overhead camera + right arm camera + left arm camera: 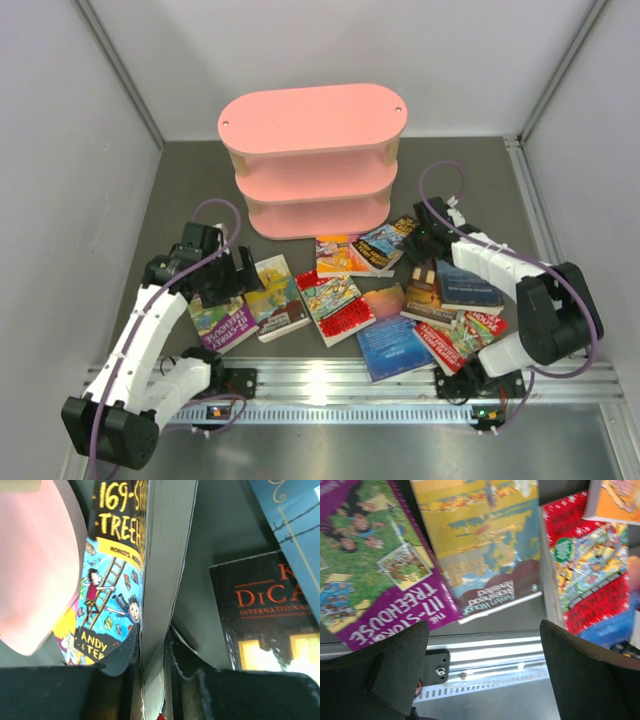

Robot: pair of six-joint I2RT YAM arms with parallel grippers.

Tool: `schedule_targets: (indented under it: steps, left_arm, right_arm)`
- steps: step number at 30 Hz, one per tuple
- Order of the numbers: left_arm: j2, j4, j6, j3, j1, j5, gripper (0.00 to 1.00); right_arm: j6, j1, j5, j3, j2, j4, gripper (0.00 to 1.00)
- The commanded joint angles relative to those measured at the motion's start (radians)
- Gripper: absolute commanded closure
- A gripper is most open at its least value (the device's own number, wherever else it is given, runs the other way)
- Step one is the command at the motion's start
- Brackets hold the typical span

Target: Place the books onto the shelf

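Observation:
The pink three-tier shelf stands at the back of the table. Several books lie scattered in front of it. My right gripper is shut on the page edge of the black-and-blue "169-Storey Treehouse" book, close to the shelf's lower board. From above, that gripper sits at this book, just right of the shelf's foot. My left gripper hangs open and holds nothing. It is above the purple book and the yellow book.
A red book, a blue book and a dark blue book lie mid-table. A dark book with orange lettering lies right of the held one. The aluminium rail runs along the near edge. Grey walls enclose the table.

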Motion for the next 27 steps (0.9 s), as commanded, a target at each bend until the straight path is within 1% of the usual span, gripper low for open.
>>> schedule_targets:
  steps: [1, 3, 4, 5, 9, 11, 12, 16, 19, 22, 25, 27]
  left_arm:
    - [-0.027, 0.067, -0.003, 0.027, -0.004, 0.145, 0.02]
    - [-0.049, 0.118, -0.025, 0.021, -0.004, 0.228, 0.02]
    - [-0.056, 0.144, -0.036, 0.015, -0.004, 0.265, 0.02]
    - [-0.073, 0.205, -0.05, 0.002, -0.004, 0.324, 0.02]
    - [-0.104, 0.325, -0.107, -0.025, -0.004, 0.411, 0.01]
    - [-0.101, 0.372, -0.115, -0.032, -0.004, 0.446, 0.01]
    - [-0.096, 0.385, -0.122, -0.034, -0.004, 0.457, 0.02]
    - [-0.073, 0.418, -0.133, -0.052, -0.012, 0.469, 0.03]
    - [-0.078, 0.46, -0.154, -0.077, -0.025, 0.489, 0.05]
    - [-0.085, 0.506, -0.193, -0.109, -0.048, 0.498, 0.09]
    - [-0.108, 0.595, -0.251, -0.138, -0.078, 0.524, 0.09]
    - [-0.122, 0.633, -0.295, -0.143, -0.093, 0.527, 0.09]
  right_arm:
    - [-0.106, 0.003, -0.02, 0.034, -0.076, -0.112, 1.0]
    - [-0.141, 0.016, -0.058, 0.046, -0.119, -0.136, 1.0]
    - [-0.152, 0.036, -0.101, 0.058, -0.131, -0.143, 1.0]
    - [-0.17, 0.05, -0.118, 0.066, -0.157, -0.156, 1.0]
    - [-0.192, 0.145, -0.251, 0.089, -0.242, -0.149, 1.0]
    - [-0.193, 0.18, -0.287, 0.098, -0.289, -0.146, 1.0]
    - [-0.192, 0.22, -0.314, 0.109, -0.308, -0.127, 1.0]
    - [-0.163, 0.291, -0.333, 0.129, -0.401, -0.092, 1.0]
    - [-0.102, 0.312, -0.345, 0.124, -0.446, -0.025, 1.0]
    - [-0.054, 0.325, -0.363, 0.107, -0.467, 0.067, 1.0]
    - [-0.029, 0.354, -0.368, 0.126, -0.449, 0.104, 1.0]
    - [-0.034, 0.387, -0.356, 0.167, -0.426, 0.106, 1.0]
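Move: My right hand already has the Treehouse book pinched by one long edge; its middle sits about 6 cm to the left and 2 cm ahead. My open left hand waits some 41 cm to the left, 14 cm back and 7 cm higher. From that left hand, the book is about 35 cm right, 16 cm ahead and 8 cm lower; the red book is 22 cm right, 4 cm ahead and 12 cm down, with the yellow book 5 cm right, 6 cm ahead, equally low. I keep the Treehouse book pinched in my right hand and swing it up about 18 cm, back and to the left by some 12 cm each, over the red book and towards my left hand, turning some 35 degrees counter-clockwise and tipping my fingers more level. My left hand comes to meet it, about 10 cm right and 6 cm up, rolling its open fingers to point towards the book's spine. ##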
